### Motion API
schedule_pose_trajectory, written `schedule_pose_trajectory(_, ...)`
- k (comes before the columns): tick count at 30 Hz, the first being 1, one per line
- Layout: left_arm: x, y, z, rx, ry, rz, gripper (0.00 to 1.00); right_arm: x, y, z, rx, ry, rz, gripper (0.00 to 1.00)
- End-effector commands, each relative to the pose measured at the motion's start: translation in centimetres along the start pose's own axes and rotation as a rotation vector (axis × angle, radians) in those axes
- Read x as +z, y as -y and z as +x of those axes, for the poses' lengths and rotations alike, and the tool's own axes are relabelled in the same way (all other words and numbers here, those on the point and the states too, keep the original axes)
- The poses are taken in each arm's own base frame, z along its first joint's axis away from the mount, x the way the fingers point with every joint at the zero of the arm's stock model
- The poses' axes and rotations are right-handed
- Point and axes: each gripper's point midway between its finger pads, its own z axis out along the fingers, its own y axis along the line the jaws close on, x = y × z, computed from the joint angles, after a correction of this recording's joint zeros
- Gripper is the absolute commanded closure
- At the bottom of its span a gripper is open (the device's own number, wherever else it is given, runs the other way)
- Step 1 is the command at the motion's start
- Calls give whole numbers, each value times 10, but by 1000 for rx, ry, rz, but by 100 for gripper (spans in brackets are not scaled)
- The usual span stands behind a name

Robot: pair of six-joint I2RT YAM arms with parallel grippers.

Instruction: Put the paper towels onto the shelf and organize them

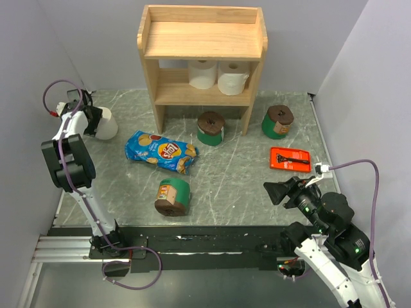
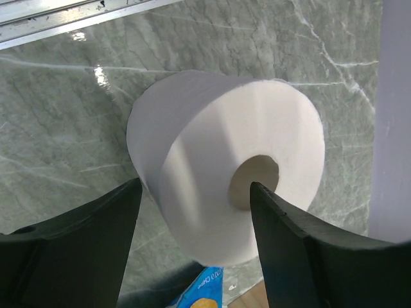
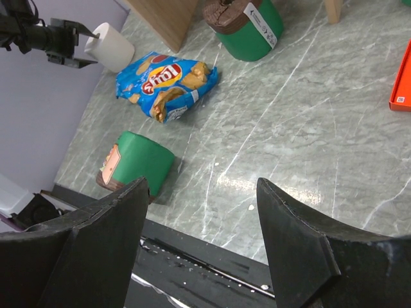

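The light-wood shelf (image 1: pixel 202 38) stands at the back with two white paper towels (image 1: pixel 203 74) (image 1: pixel 232 77) on its lower tier. A third white roll (image 2: pixel 225 167) lies at the far left by the wall, and my left gripper (image 2: pixel 196 186) is closing on it, one finger on its cored end face and the other at its back end. Three green-wrapped rolls are on the table: one (image 1: pixel 210 128) before the shelf, one (image 1: pixel 278 121) to its right, one (image 1: pixel 172 196) on its side near the front. My right gripper (image 3: pixel 202 183) hangs open over the front right, holding nothing.
A blue chip bag (image 1: pixel 160 151) lies left of centre, between the far-left roll and the shelf legs. An orange razor package (image 1: pixel 290 159) lies flat at the right, just beyond my right gripper. Walls close in the left and right sides.
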Motion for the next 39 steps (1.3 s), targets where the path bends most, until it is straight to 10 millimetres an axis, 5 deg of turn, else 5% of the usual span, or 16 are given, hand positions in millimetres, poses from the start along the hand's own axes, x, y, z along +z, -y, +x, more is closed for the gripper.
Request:
schedule_pose_trajectory(1, 5, 13, -8, 17, 1, 31, 27, 0, -8, -14, -6, 45, -20, 25)
schedule_pose_trajectory(8, 5, 11, -1, 61, -23, 57, 39, 1, -8, -16, -9, 41, -13, 25)
schedule_pose_trajectory(14, -27, 24, -18, 110, 19, 106, 53, 1, -12, -21, -6, 54, -26, 25)
schedule_pose_trajectory(22, -71, 26, -7, 190, -18, 196, 61, 2, -14, -19, -7, 47, -34, 25)
schedule_pose_trajectory(26, -112, 26, 3, 254, -11, 261, 62, -2, -16, -23, -6, 51, -37, 25)
schedule_pose_trajectory(31, -159, 24, 43, 341, -36, 350, 63, -11, -18, -26, 2, 71, -53, 25)
schedule_pose_trajectory(36, -231, 42, 76, 397, -12, 475, 62, -18, -14, -25, -4, 69, -42, 25)
schedule_pose_trajectory(39, -269, 52, 112, 393, -61, 594, 62, -23, -13, -27, -12, 74, -36, 25)
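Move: The last paper towel roll stands upright at the left hand's open fingertips, its middle about 3 cm ahead, level sideways and 4 cm below. From this hand the chip bag lies some 24 cm to the right, 6 cm back and 7 cm lower, and the lower shelf's free left end is about 30 cm right, 8 cm ahead and 6 cm up. From the right hand the roll is roughly 70 cm left, 39 cm ahead and 19 cm below. The left hand eases down about 1 cm at the roll and closes partway across its near wall, one finger in the core hole and the other on the outside, pinching it. Keeping that grip, it backs off and then lifts while swinging faster and faster to the right towards the shelf, ending some 17 cm right, 13 cm up and 10 cm back from where it began, with the wrist turning about 30 degrees clockwise. ##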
